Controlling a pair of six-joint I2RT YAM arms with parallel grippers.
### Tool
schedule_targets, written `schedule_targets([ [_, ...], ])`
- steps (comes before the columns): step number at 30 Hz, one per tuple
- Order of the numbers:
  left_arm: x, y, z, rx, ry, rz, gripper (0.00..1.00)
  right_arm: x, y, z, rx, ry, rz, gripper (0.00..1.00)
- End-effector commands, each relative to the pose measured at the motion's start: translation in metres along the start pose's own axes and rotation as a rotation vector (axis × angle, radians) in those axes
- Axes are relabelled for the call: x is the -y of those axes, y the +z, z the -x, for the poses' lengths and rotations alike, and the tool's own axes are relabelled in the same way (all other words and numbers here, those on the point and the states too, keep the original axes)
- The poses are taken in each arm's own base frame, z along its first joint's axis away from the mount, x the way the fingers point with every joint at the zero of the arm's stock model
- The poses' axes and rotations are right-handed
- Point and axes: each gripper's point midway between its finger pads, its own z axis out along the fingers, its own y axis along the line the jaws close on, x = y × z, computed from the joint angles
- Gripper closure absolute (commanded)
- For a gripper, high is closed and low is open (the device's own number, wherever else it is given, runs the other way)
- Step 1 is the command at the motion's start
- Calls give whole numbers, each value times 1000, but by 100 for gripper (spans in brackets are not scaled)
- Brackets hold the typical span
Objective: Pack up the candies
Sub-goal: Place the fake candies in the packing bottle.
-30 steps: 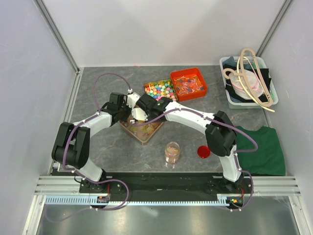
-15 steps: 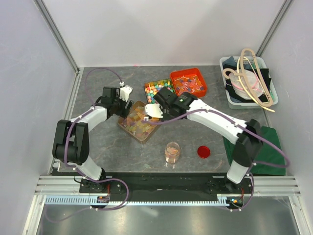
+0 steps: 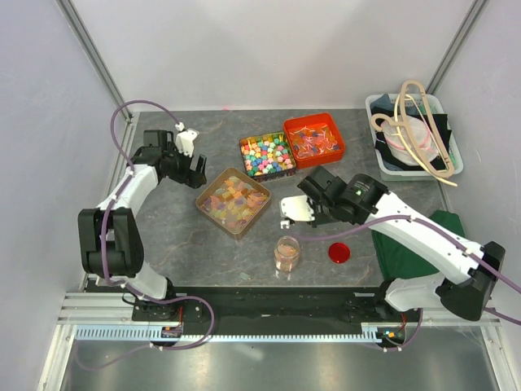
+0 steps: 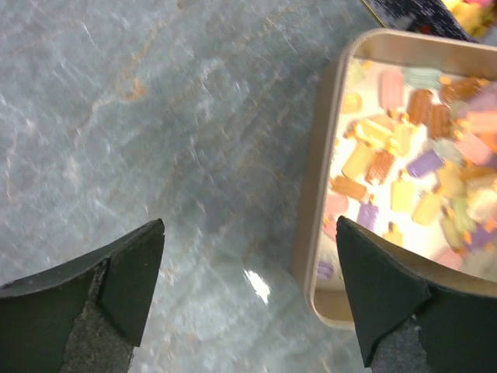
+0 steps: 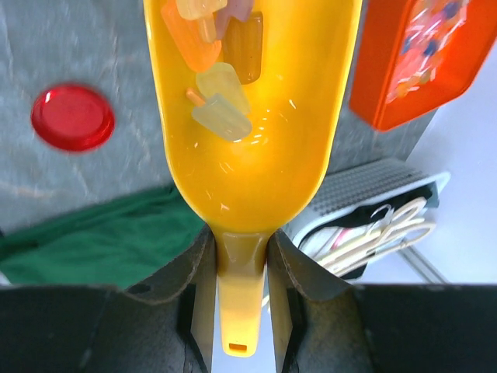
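The candies [image 3: 234,198] are small pastel pieces lying in a brown tray [image 3: 205,198] at mid-table; they also show in the left wrist view [image 4: 411,167]. My right gripper [image 5: 239,242] is shut on the handle of a yellow scoop [image 5: 256,148] that holds several candies [image 5: 221,113]. In the top view it [image 3: 313,205] hangs just above and right of a clear jar [image 3: 286,253] partly filled with candies. My left gripper [image 4: 250,229] is open and empty over bare table, just left of the tray's edge [image 4: 311,194]; in the top view it [image 3: 194,169] is at the tray's upper left.
A red lid [image 3: 339,252] lies right of the jar and shows in the right wrist view [image 5: 72,117]. A box of bright cube candies [image 3: 267,155] and an orange tray [image 3: 314,140] sit behind. A white bin with hangers [image 3: 411,134] and a green cloth [image 3: 431,248] are at the right.
My right arm has lifted the scoop out of the brown tray and swung right and nearer, over by the jar. My left gripper has let go of the tray and drawn back to the left.
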Motion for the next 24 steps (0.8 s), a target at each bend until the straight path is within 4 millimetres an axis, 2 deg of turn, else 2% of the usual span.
schedule_targets([
  [1, 13, -38, 10, 26, -9, -64, 1, -16, -14, -25, -79, -79, 11, 100],
  [5, 20, -47, 3, 18, -17, -72, 1, -27, -24, -27, -90, -99, 14, 100],
  [11, 26, -54, -4, 11, -26, -72, 1, -41, -23, -23, -143, -158, -32, 100],
  [24, 35, -52, -15, 2, -43, -102, 1, -28, -28, -11, -247, -296, -116, 100],
])
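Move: The packing bottle stands about 13 cm left of the right hand, 6 cm back and some 16 cm lower. The red lid lies 4 cm back and 1 cm right of that hand, 21 cm below; the tan candy tray is 11 cm ahead and 28 cm left, 19 cm down. From the left hand the bottle is roughly 26 cm right, 20 cm back and 6 cm lower. The yellow scoop, its loaded bowl pointing left, is carried back about 5 cm and some 2 cm right in the right hand's unchanged grip, bringing the bowl in line with the bottle, while the wrist tips its left side down about 15 degrees and swings slightly counter-clockwise. The empty left hand, kept wide open, draws back 5 cm beside the tan candy tray and rises a little. ##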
